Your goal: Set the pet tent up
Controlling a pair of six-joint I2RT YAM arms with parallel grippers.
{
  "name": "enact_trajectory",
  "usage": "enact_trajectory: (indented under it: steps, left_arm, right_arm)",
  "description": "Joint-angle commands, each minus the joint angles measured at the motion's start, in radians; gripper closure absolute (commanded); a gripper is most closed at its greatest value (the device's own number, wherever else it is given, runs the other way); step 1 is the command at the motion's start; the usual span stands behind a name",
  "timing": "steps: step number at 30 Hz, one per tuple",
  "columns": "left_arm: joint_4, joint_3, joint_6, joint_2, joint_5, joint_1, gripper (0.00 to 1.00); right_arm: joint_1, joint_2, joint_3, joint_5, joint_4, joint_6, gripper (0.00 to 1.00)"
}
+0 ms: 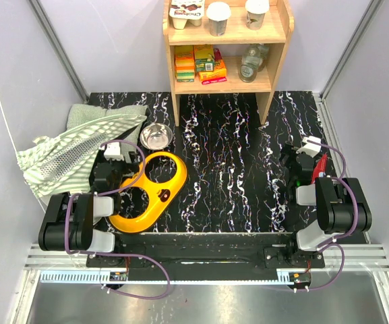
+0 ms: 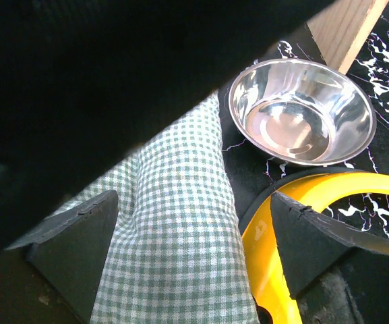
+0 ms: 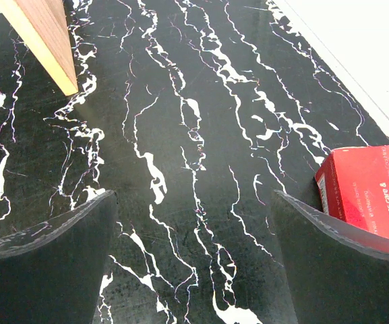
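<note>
The pet tent (image 1: 63, 158) lies collapsed at the table's left edge, a heap of green-and-white striped cloth and white mesh spilling over the side. My left gripper (image 1: 116, 154) sits just right of it, open. In the left wrist view a fold of green-and-white checked cloth (image 2: 174, 236) runs between the spread fingers (image 2: 73, 243) of the left gripper (image 2: 191, 250), and neither finger presses it. A dark blurred mass (image 2: 113, 81) fills the upper left there. My right gripper (image 1: 302, 152) (image 3: 194, 256) stands open over bare table at the right.
A yellow bowl holder (image 1: 150, 192) (image 2: 356, 187) lies right of the left gripper, a steel bowl (image 1: 156, 136) (image 2: 301, 111) behind it. A green cushion (image 1: 106, 113) lies behind the tent. A wooden shelf (image 1: 224, 47) stands at the back. A red toothpaste box (image 3: 363, 192) lies by the right gripper.
</note>
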Motion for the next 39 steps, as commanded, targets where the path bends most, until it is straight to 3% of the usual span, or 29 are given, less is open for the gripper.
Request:
enact_trajectory:
  steps: [1,4,6,9,13,17,20,24,27,30,31,34,35,39]
  left_arm:
    - [0.05,0.021,0.001,-0.007,0.013,0.007,0.01]
    - [0.05,0.021,0.003,-0.007,0.017,0.007,0.01]
    - [0.029,0.027,0.052,-0.032,0.142,0.008,0.01]
    - [-0.363,0.169,0.17,-0.168,0.371,-0.001,0.01]
    - [-0.754,0.392,0.213,-0.211,0.474,-0.036,0.01]
    - [-1.109,0.481,0.47,-0.23,0.352,-0.226,0.03]
    - [-1.302,0.53,0.56,-0.259,0.28,-0.356,0.04]
    - [-1.538,0.654,0.552,-0.306,0.344,-0.377,0.04]
    - [-1.697,0.716,0.563,-0.333,0.37,-0.378,0.05]
    - [-1.754,0.698,0.595,-0.351,0.35,-0.378,0.05]
    - [-1.752,0.681,0.604,-0.351,0.334,-0.377,0.05]
    - [-1.748,0.661,0.623,-0.336,0.298,-0.378,0.06]
    - [-1.743,0.659,0.623,-0.334,0.29,-0.378,0.06]
    - [-1.731,0.659,0.623,-0.346,0.281,-0.378,0.06]
  right_arm:
    - [0.001,0.003,0.023,-0.011,0.046,-0.015,0.01]
    - [0.001,0.003,0.022,-0.011,0.046,-0.015,0.01]
    - [0.001,0.002,0.023,-0.01,0.046,-0.015,0.01]
    - [0.001,0.002,0.023,-0.01,0.047,-0.015,0.0]
    - [0.001,0.003,0.023,-0.01,0.046,-0.015,0.01]
    - [0.001,0.003,0.025,-0.008,0.044,-0.015,0.01]
    - [0.001,0.003,0.023,-0.01,0.044,-0.017,0.01]
    - [0.001,0.002,0.02,-0.013,0.052,-0.015,0.01]
    - [0.013,-0.047,-0.012,-0.155,0.078,-0.076,0.02]
    - [0.099,-0.228,0.061,-0.157,-0.18,-0.17,0.03]
    - [0.134,-0.283,0.11,-0.195,-0.29,-0.179,0.04]
    - [0.16,-0.429,0.239,-0.655,-0.397,-0.153,0.05]
    - [0.176,-0.46,0.293,-0.745,-0.425,-0.135,0.04]
    - [0.289,-0.453,0.668,-1.058,-0.715,-0.142,0.05]
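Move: The pet tent's folded fabric slumps beside my left hand, its middle some 13 cm to the left and about level ahead and in height. The green cushion lies about 11 cm ahead and 4 cm left, the steel bowl 6 cm ahead and 14 cm right, and the yellow frame 15 cm back and 12 cm right, all lower. From my right hand the tent is roughly 83 cm to the left, level ahead; the shelf's near right leg stands 17 cm left and 8 cm ahead. I swing my left hand out to the right, arching up about 8 cm past the bowl, then draw it back some 13 cm and partly down over the yellow frame, turning about 50 degrees clockwise and tipping the fingers down, still open, with the tent's dark fabric close along its left side. Late on, my right hand shoots up and left, about 20 cm each way, turning left towards the tent. ##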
